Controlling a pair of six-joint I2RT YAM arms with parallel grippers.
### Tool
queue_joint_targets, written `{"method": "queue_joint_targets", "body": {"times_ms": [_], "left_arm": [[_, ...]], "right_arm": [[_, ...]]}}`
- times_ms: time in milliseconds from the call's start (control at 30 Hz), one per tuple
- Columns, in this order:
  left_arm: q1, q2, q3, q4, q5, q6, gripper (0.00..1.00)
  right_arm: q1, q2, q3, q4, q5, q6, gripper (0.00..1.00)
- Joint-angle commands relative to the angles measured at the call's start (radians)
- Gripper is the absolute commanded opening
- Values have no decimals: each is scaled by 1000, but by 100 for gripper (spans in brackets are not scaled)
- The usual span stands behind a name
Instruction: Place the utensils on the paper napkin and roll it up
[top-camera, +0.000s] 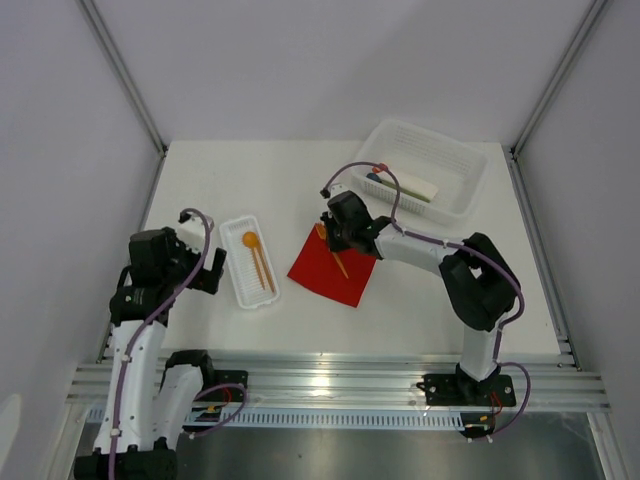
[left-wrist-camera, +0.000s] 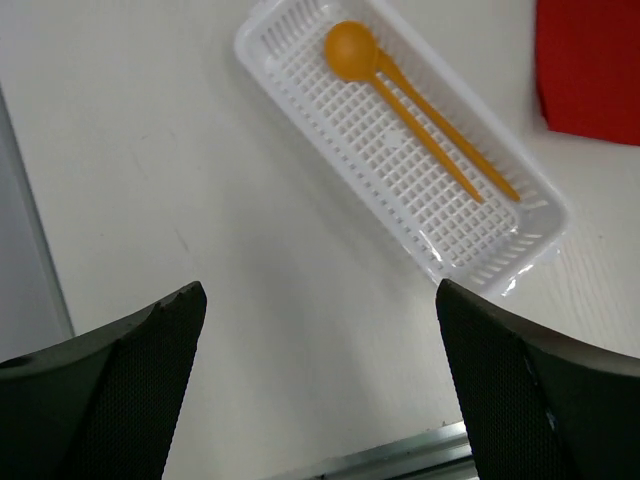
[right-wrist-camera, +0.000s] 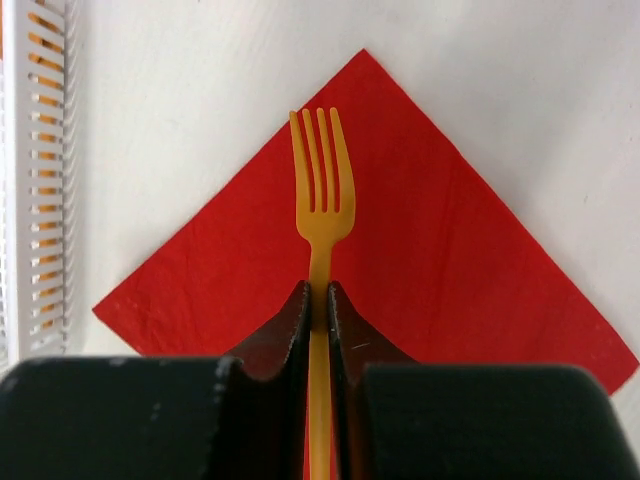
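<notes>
The red paper napkin (top-camera: 325, 268) lies flat near the table's middle, one corner pointing away in the right wrist view (right-wrist-camera: 450, 250). My right gripper (right-wrist-camera: 319, 292) is shut on the handle of an orange fork (right-wrist-camera: 322, 190), whose tines reach out over the napkin; the overhead view shows this fork (top-camera: 341, 266) below the same gripper (top-camera: 335, 243). Left of the napkin, an orange spoon (left-wrist-camera: 350, 48) and a second slim orange utensil (left-wrist-camera: 470, 155) lie in a white tray (left-wrist-camera: 300, 90). My left gripper (left-wrist-camera: 318, 300) hangs open over bare table near that tray, holding nothing.
A white mesh basket (top-camera: 470, 190) with white, blue and green items stands at the back right. The white tray (top-camera: 240, 290) sits between the two arms' reach. A metal rail (top-camera: 330, 375) runs along the near table edge. Grey walls enclose the table.
</notes>
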Motion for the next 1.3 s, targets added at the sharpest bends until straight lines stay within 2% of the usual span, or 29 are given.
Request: {"method": "queue_joint_targets", "body": {"times_ms": [0,133,500,900,1267], "left_arm": [[-40,-42,-104,30,98,19,99],[-63,-44,-183,146,21,-27,99],[-63,-13,-212,192,-60,-47,99],[-63,-22,-221,198,-77,-53,99],[-63,-26,-221,200,-77,-53,99]], "right_arm": [[-10,41,24,92,0,30,0],[-7,63,13,141,-9,40,0],[4,149,30,211,-13,92,0],[10,158,23,245,46,136,0],[18,185,36,210,72,124,0]]}}
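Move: Holding the fork by its neck, the right hand hovers low over the napkin, whose middle is about 1 cm back, 2 cm to the right and 7 cm below. The tray with the spoon lies about 17 cm left of this hand and 1 cm back; the white basket some 20 cm ahead and 21 cm right. From the open left hand, the napkin is roughly 8 cm ahead, 24 cm right and 17 cm below, and the tray 8 cm ahead and 6 cm right. Lowering the still-gripped fork about 5 cm down onto or just above the napkin, the right hand edges forward and left, a good 2 cm each way, towards the napkin's far corner; it lifts slightly midway before sinking again, turning a little clockwise. The empty left hand, fingers still wide open, sinks some 6 cm beside the tray, swinging slightly back and right and returning, then waits. ##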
